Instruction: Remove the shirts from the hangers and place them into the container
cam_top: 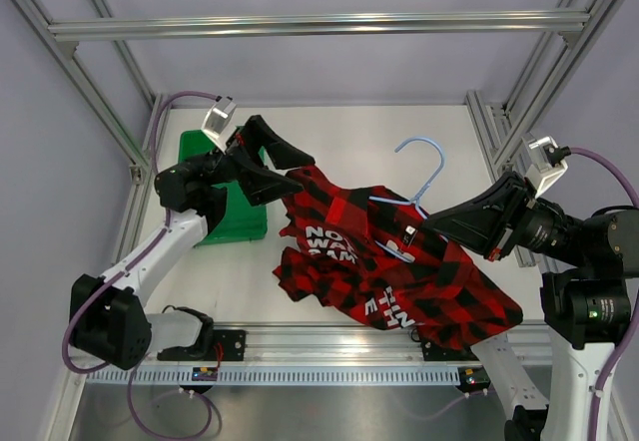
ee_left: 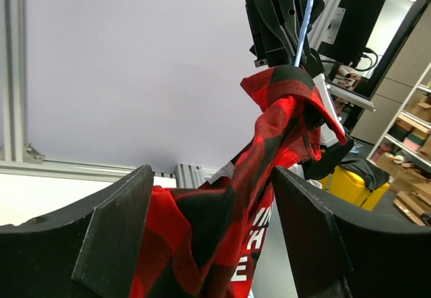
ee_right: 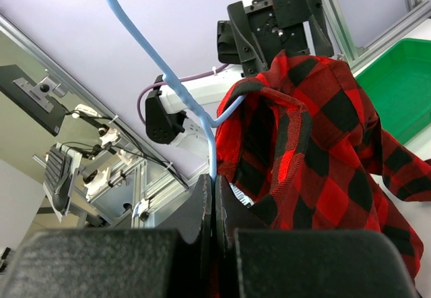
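Observation:
The red-and-black plaid shirt [cam_top: 389, 266] hangs off the light-blue wire hanger [cam_top: 424, 162] and is held up above the table, its white lettering showing. My right gripper [cam_top: 419, 218] is shut on the hanger's wire just below the hook; in the right wrist view the wire [ee_right: 145, 42] runs into the closed jaws [ee_right: 214, 180]. My left gripper [cam_top: 303, 174] is at the shirt's upper left corner. Its jaws stand open, and plaid cloth [ee_left: 202, 237] lies loose between the fingers [ee_left: 114, 237]. The green container [cam_top: 215, 202] sits behind the left arm.
Aluminium frame posts [cam_top: 110, 112] and rails stand round the table. The left arm reaches across the container's right side. A rail [cam_top: 329, 346] with both arm bases runs along the near edge. The shirt's lower part hangs in the air above that near rail at the right.

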`<state>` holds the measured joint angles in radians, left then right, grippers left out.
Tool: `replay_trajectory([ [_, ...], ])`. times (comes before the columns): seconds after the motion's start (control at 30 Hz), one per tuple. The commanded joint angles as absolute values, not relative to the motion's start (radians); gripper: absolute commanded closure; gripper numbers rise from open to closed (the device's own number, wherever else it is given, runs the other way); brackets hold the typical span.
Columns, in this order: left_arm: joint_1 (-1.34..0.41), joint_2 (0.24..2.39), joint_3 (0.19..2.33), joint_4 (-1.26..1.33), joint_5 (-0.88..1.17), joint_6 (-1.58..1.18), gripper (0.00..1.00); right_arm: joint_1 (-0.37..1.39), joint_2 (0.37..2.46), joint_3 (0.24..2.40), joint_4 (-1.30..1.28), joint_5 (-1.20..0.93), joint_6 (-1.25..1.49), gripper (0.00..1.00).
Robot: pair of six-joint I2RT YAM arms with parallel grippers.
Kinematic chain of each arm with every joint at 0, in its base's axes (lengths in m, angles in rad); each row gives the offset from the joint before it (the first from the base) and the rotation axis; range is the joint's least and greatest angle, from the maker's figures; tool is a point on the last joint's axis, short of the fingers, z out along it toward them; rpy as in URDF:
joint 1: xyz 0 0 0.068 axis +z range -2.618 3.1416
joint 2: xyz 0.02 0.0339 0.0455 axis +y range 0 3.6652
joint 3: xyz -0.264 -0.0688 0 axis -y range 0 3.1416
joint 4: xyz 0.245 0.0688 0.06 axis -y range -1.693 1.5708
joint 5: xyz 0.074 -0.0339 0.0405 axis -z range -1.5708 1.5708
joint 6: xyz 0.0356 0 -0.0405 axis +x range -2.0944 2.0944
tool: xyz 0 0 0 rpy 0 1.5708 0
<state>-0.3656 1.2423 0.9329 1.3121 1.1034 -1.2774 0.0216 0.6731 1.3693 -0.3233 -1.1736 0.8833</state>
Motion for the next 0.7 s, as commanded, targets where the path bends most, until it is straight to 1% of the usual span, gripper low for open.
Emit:
replay_trajectory([
  [0.0, -0.394, 1.266, 0.985, 1.663, 1.095, -1.289, 0.26, 0.029, 0.661, 1.365, -0.247, -1.203, 0.95, 1.0],
  [0.03, -0.397, 1.269, 0.985, 1.663, 1.095, -1.289, 0.28, 0.028, 0.66, 1.362, -0.241, -1.207, 0.959, 1.0],
  [0.07, -0.399, 1.275, 0.986, 1.663, 1.097, -1.29, 0.41, 0.028, 0.658, 1.361, -0.236, -1.206, 0.962, 1.0],
  [0.13, -0.399, 1.273, 0.983, 1.658, 1.095, -1.29, 0.57, 0.028, 0.66, 1.359, -0.236, -1.212, 0.957, 1.0],
  [0.17, -0.399, 1.273, 0.983, 1.657, 1.095, -1.293, 0.67, 0.029, 0.658, 1.358, -0.239, -1.213, 0.956, 1.0],
  [0.2, -0.399, 1.266, 0.979, 1.652, 1.086, -1.298, 1.0, 0.029, 0.661, 1.353, -0.244, -1.21, 0.947, 1.0],
  [0.33, -0.399, 1.209, 0.939, 1.579, 1.054, -1.252, 1.0, 0.028, 0.667, 1.359, -0.302, -1.184, 0.885, 1.0],
  [0.4, -0.4, 1.143, 0.917, 1.511, 1.039, -1.174, 1.0, 0.028, 0.672, 1.379, -0.356, -1.152, 0.823, 0.92],
  [0.43, -0.402, 1.122, 0.895, 1.434, 1.029, -1.145, 1.0, 0.028, 0.683, 1.388, -0.377, -1.149, 0.802, 0.92],
  [0.5, -0.411, 1.077, 0.878, 1.361, 1.017, -1.069, 1.0, 0.028, 0.696, 1.393, -0.388, -1.126, 0.781, 0.92],
  [0.53, -0.414, 1.037, 0.859, 1.301, 1.006, -1.046, 1.0, 0.028, 0.703, 1.393, -0.377, -1.121, 0.773, 0.87],
  [0.57, -0.417, 1.02, 0.854, 1.278, 0.996, -1.017, 1.0, 0.029, 0.706, 1.388, -0.365, -1.109, 0.773, 0.63],
  [0.6, -0.419, 1.003, 0.848, 1.252, 0.986, -1.003, 1.0, 0.028, 0.712, 1.388, -0.357, -1.098, 0.769, 0.58],
  [0.67, -0.425, 0.967, 0.836, 1.192, 0.976, -0.968, 1.0, 0.028, 0.724, 1.414, -0.35, -1.068, 0.746, 0.52],
])
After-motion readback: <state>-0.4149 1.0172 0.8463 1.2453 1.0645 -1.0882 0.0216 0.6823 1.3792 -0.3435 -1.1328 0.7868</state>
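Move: The red-black shirt's loose left end hangs between my left hand's open fingers, about 1 cm to the right, 1 cm back and 2 cm below the hand point. From my left hand the hanger's neck is some 15 cm right and 7 cm back, and the green container about 18 cm left, 17 cm ahead and 42 cm below. My right hand grips the hanger, its neck about 4 cm ahead and 2 cm left; that shirt end is about 16 cm left and 10 cm ahead of it. I shut my left fingers on the shirt end and pinch it, then with quickening pull draw it back about 6 cm, rising some 2 cm and rolling the wrist about 15 degrees. My right hand holds the hanger almost still until the pull is under way, then spreads its fingers to about half open around the hanger, easing forward about 1 cm. ##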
